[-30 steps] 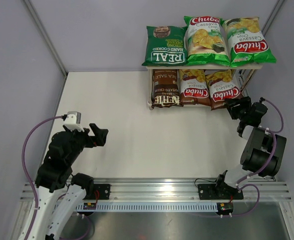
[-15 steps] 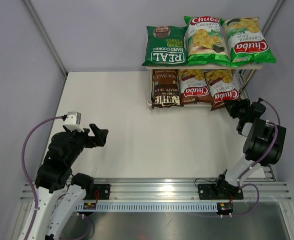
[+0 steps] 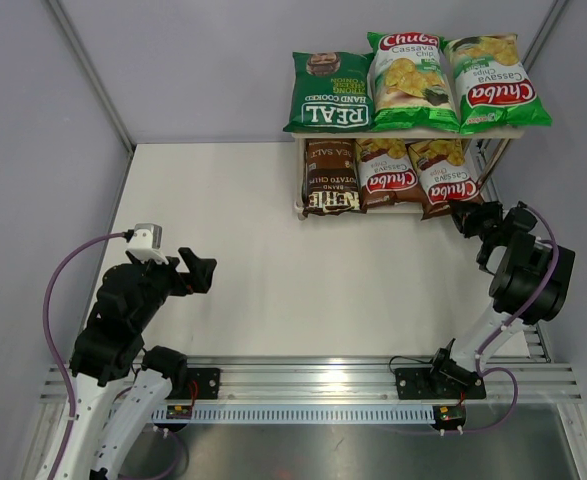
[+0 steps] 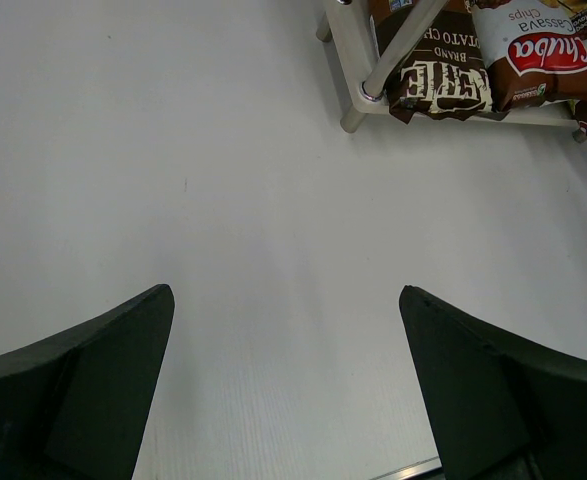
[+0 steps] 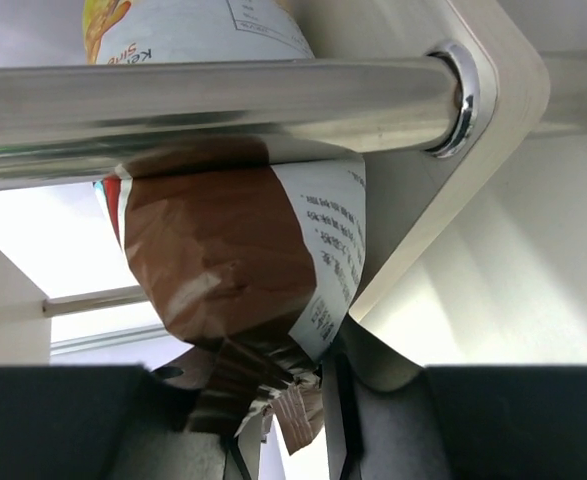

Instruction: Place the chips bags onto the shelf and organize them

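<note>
The shelf (image 3: 373, 132) stands at the table's far right with all the chips bags on it. On top lie a dark green REAL bag (image 3: 331, 95) and two light green Chuba bags (image 3: 408, 70). Below lie a dark brown Kettle bag (image 3: 331, 178) and two brown-red Chuba bags (image 3: 385, 175). My right gripper (image 3: 470, 215) is at the lower tier's right front corner, shut on the crimped end of the rightmost brown-red bag (image 5: 223, 260). The left gripper (image 3: 201, 270) hovers open over bare table at the near left, nothing between its fingers (image 4: 103, 380).
A silver shelf rail (image 5: 223, 100) and the rounded board corner (image 5: 493, 120) sit just above the right gripper. A shelf leg (image 4: 398, 50) stands at the rack's left front. Grey walls enclose the table; an aluminium rail (image 3: 313, 380) runs along the near edge.
The right gripper's jaws closed onto the end of the rightmost lower bag, and that arm's elbow swung up and to the right. The left arm stayed still.
</note>
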Robot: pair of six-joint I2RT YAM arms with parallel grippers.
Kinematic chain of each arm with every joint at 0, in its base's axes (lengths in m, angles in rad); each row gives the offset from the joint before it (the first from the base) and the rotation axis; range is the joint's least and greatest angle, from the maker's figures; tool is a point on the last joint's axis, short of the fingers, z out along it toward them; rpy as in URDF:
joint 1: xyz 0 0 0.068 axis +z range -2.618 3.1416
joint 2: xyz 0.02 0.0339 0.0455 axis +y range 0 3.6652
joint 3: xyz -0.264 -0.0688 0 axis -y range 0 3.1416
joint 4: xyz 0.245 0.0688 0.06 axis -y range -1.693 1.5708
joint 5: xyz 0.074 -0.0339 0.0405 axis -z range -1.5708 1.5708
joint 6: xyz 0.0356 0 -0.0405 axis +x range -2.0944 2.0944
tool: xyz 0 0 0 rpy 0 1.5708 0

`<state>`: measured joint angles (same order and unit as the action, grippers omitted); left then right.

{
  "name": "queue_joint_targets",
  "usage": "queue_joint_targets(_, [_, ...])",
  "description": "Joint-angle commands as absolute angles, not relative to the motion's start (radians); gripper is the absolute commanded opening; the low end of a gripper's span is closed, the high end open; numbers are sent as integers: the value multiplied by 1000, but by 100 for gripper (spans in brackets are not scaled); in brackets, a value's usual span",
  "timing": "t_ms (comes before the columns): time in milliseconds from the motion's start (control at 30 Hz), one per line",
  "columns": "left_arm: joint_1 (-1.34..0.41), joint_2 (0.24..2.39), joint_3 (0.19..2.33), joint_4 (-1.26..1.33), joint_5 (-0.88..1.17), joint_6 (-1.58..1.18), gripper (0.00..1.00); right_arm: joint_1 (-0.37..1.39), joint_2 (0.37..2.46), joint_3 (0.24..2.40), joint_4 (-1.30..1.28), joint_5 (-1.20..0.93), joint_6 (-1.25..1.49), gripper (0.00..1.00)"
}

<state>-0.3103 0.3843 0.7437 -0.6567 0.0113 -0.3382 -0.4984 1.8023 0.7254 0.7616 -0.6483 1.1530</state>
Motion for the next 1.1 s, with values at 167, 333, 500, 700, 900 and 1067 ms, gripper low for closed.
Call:
queue_joint_targets(167, [-319,376,746,-618,6,-336,99,-515,1905,703,903,-715,1338,37])
queue_joint_targets(333, [-322,367,744,-620,5,-337,99,-515,1989,680,1058,-747,1449,41])
queue_joint_targets(500, [-325,367,744,-620,3,-336,99,-515,2003,653,1147,-755,1526,47])
queue_joint_targets(700, [-330,361,744,-620,5,-337,99,-515,1945,646,1161,-759,1520,68])
queue_joint_targets(900, [-334,354,744,-621,5,-339,99,-515,1829,606,1013,-712,1379,77])
queue_joint_targets(1067, [-337,354,742,-620,-20,-341,99,-515,1764,532,1046,-715,1330,80])
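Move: The right fingers still hold the crimped front end of the right-hand brown Chuba bag on the lower shelf; its middle is some 9 cm ahead and 4 cm to the left, about level with the hand. The other brown Chuba bag lies roughly 9 cm ahead and 17 cm to the left, and the shelf's front right post about 2 cm ahead and 4 cm to the right. From the idle left hand, the held bag is around 33 cm ahead, 57 cm right and 14 cm lower. Down first: the right hand sinks about 2 cm with the bag's front end still between its pads, rolling nearly 20 degrees so its left side rises as the fingers start to open. They then spread wide and let go of the crimp, and the hand rises again by over 2 cm while backing away from the shelf and drifting a little left, some of the roll undone. ##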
